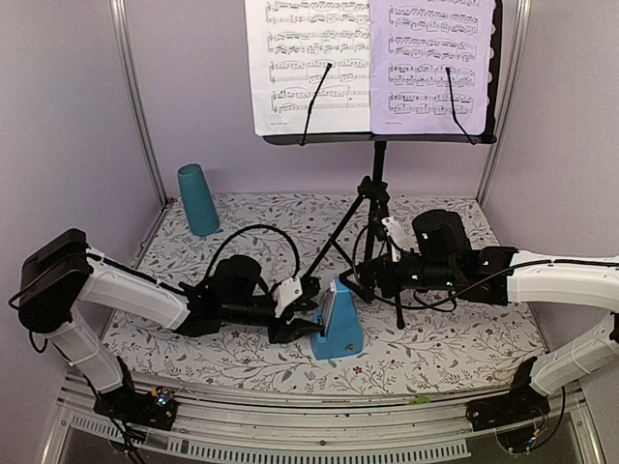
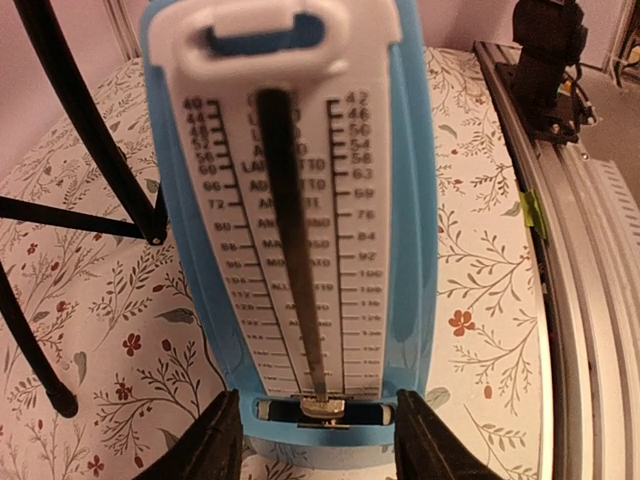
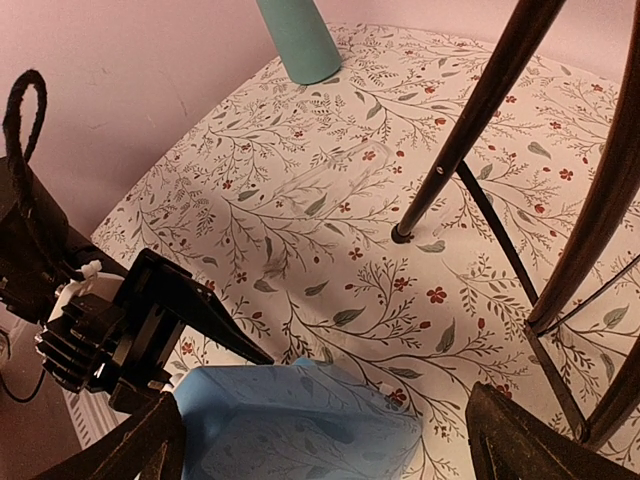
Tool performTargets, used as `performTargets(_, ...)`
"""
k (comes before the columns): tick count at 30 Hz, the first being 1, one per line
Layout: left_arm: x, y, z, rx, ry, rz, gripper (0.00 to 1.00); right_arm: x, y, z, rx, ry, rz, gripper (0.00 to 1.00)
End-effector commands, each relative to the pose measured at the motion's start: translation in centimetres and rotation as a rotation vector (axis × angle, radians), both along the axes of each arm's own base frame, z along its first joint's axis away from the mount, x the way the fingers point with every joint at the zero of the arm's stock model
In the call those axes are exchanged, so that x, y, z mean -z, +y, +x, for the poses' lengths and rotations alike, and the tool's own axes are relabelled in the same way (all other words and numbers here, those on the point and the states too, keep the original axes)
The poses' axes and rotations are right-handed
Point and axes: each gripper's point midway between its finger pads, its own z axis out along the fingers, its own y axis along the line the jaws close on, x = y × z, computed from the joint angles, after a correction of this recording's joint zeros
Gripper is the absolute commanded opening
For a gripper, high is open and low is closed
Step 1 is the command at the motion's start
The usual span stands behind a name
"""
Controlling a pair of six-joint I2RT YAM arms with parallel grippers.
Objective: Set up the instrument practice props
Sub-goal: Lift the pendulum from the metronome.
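The black music stand (image 1: pixel 379 184) rises at the back middle of the table. Its tray holds a white sheet-music page (image 1: pixel 309 58) and a lavender page (image 1: pixel 435 58) side by side. The blue metronome (image 1: pixel 338 329) stands upright near the front, its white scale (image 2: pixel 300 200) facing my left gripper (image 1: pixel 308 324). In the left wrist view the left gripper (image 2: pixel 318 445) has its fingers on either side of the metronome's base, not yet clamped on it. My right gripper (image 3: pixel 330 450) hangs wide open over the metronome's blue back (image 3: pixel 300 420), holding nothing.
A tall teal cup (image 1: pixel 198 198) stands at the back left, near the wall. The stand's tripod legs (image 3: pixel 480 130) spread over the floral cloth between and behind the two grippers. A metal rail (image 2: pixel 590 300) runs along the table's front edge.
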Motion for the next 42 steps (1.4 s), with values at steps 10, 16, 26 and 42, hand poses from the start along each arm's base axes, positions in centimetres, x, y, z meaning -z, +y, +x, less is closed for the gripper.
performTargets(10, 0.7, -0.5, 0.9, 0.02, 0.008, 0.017, 0.42, 0.2, -0.1, 0.2, 0.01, 0.015, -0.017, 0.99)
performTargets(16, 1.4, -0.4, 0.9, 0.01, 0.025, 0.03, 0.41, 0.3, -0.1, 0.2, 0.006, 0.015, -0.022, 0.99)
performTargets(26, 2.2, -0.3, 1.0, 0.0, 0.043, 0.053, 0.34, 0.5, -0.2, 0.2, 0.012, 0.014, -0.031, 0.99)
performTargets(42, 2.7, -0.7, 1.1, 0.01, 0.065, 0.068, 0.23, 0.9, -0.2, 0.4, 0.014, 0.012, -0.048, 0.99)
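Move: The pendulum's lower end, clipped in the slot low on the metronome's face, lies about 3 cm to the left hand's right and 4 cm below it, level with it fore and aft. The metronome's middle is some 7 cm to that hand's right, 2 cm nearer the base and 2 cm below; the nearest stand foot is roughly 15 cm ahead and 10 cm down. From the right hand, the pendulum's lower end is about 6 cm left, 1 cm back and 14 cm below. The left hand, fingers still pointing right and downward at the metronome's face, sinks slowly by about 3 cm towards the pendulum's lower end, barely turning, while its half-open fingers draw in to roughly a quarter open, one on either side of the rod's foot, without shutting. The right hand stays put with its fingers wide open about the metronome's upper part; whether the left fingertips touch the pendulum yet can't be seen. ##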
